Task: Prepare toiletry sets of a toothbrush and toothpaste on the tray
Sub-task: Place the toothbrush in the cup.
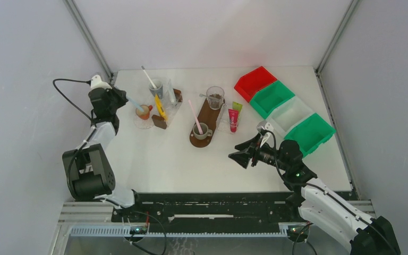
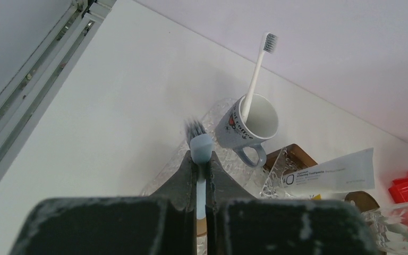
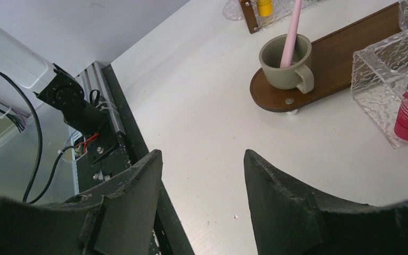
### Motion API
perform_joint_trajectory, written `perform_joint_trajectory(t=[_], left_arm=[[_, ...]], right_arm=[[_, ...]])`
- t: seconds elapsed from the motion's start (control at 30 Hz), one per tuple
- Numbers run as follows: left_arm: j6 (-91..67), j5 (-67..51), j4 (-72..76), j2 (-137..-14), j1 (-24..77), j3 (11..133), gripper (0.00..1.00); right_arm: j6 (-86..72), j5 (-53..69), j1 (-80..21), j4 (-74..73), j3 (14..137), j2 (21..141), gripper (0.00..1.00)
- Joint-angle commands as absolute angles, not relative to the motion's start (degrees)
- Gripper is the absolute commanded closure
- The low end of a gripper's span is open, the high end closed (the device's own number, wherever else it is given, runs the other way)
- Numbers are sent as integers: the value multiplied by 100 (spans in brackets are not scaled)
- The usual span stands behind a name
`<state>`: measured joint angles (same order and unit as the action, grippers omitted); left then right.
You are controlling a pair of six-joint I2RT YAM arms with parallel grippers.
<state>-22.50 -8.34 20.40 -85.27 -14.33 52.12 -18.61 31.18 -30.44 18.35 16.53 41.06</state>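
Note:
My left gripper (image 2: 201,163) is shut on a light-blue toothbrush (image 2: 200,144), bristle head sticking out past the fingertips. In the top view that gripper (image 1: 122,99) holds the toothbrush (image 1: 134,103) slanting toward an orange cup (image 1: 144,111). A white toothbrush (image 2: 256,74) stands in a grey mug (image 2: 249,125). A pink toothbrush (image 3: 292,29) stands in an olive mug (image 3: 287,61) on the oval brown tray (image 3: 350,50). The pink-red toothpaste (image 1: 233,120) and the lime green toothpaste (image 1: 237,106) lie in a clear dish right of that tray (image 1: 207,112). My right gripper (image 1: 240,157) hovers open and empty over bare table.
A rectangular clear tray with brown ends (image 1: 176,95) holds a yellow item (image 1: 160,108) and a white tube (image 2: 329,172). A glass (image 1: 215,97) stands at the oval tray's far end. Red (image 1: 255,82), green (image 1: 272,98), clear (image 1: 291,114) and green (image 1: 311,133) bins line the right side.

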Motion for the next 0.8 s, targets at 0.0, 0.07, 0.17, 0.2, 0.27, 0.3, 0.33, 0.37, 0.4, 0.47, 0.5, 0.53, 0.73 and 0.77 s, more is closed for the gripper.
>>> perform_joint_trajectory(t=[0.0,0.07,0.17,0.2,0.27,0.3,0.33,0.37,0.4,0.47,0.5,0.53,0.73,0.77], left_arm=[[-2285,-943,2194,-8661,-1465,5689,100],[-2281,-925,2184,-8734,-1459,5718,100],[-2259,-884,2157,-8840,-1459,5762,100],[-2261,-883,2146,-8872,-1460,5773,100],[-2267,-885,2128,-8944,-1460,5791,100],[-2274,-887,2127,-8980,-1451,5792,100],[-2284,-885,2127,-9013,-1453,5799,100],[-2301,-875,2127,-9048,-1455,5801,100],[-2323,-877,2127,-9085,-1451,5807,100],[-2357,-871,2127,-9148,-1444,5810,100],[-2368,-870,2127,-9176,-1437,5815,100],[-2372,-869,2116,-9202,-1426,5817,100],[-2391,-850,2028,-9340,-1360,5845,95],[-2384,-841,2016,-9350,-1350,5837,94]], right_arm=[[-1934,3149,-3023,2048,1653,4104,35],[-1934,3160,-3021,2048,1656,4103,35],[-1939,3163,-3015,2054,1655,4113,35],[-1934,3160,-3015,2056,1653,4113,35],[-1943,3156,-3015,2065,1659,4117,35],[-1945,3163,-3015,2065,1654,4127,35],[-1943,3171,-3015,2073,1657,4129,35],[-1942,3169,-3015,2074,1654,4134,35],[-1942,3170,-3015,2079,1655,4142,35],[-1959,3171,-3015,2083,1658,4148,35],[-1952,3173,-3018,2086,1659,4155,35],[-1951,3181,-3015,2083,1653,4156,35],[-1951,3174,-3015,2083,1658,4156,35],[-1952,3178,-3015,2083,1653,4152,35]])
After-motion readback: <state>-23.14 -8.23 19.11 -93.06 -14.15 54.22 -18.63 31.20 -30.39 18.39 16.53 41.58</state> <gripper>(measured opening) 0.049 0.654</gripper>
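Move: The orange cup that the left hand's blue toothbrush is bound for stands about 4 cm to that hand's right, only some 1 cm ahead and roughly 13 cm below. The gray mug is about 13 cm ahead and 9 cm right of the hand; the yellow tube lies some 3 cm ahead and 13 cm right, both about 12 cm lower. From the idle right hand the orange cup is about 29 cm ahead, 46 cm left and 11 cm down. The blue toothbrush, still pinched near its bristles with its handle slanting down to the right, is lowered into the orange cup: the left hand first eases about 1 cm forward, then sinks some 5 cm, its fingers tipping down a further 5 to 10 degrees. The fingers stay shut on the toothbrush, the grip just starting to slacken at the end. ##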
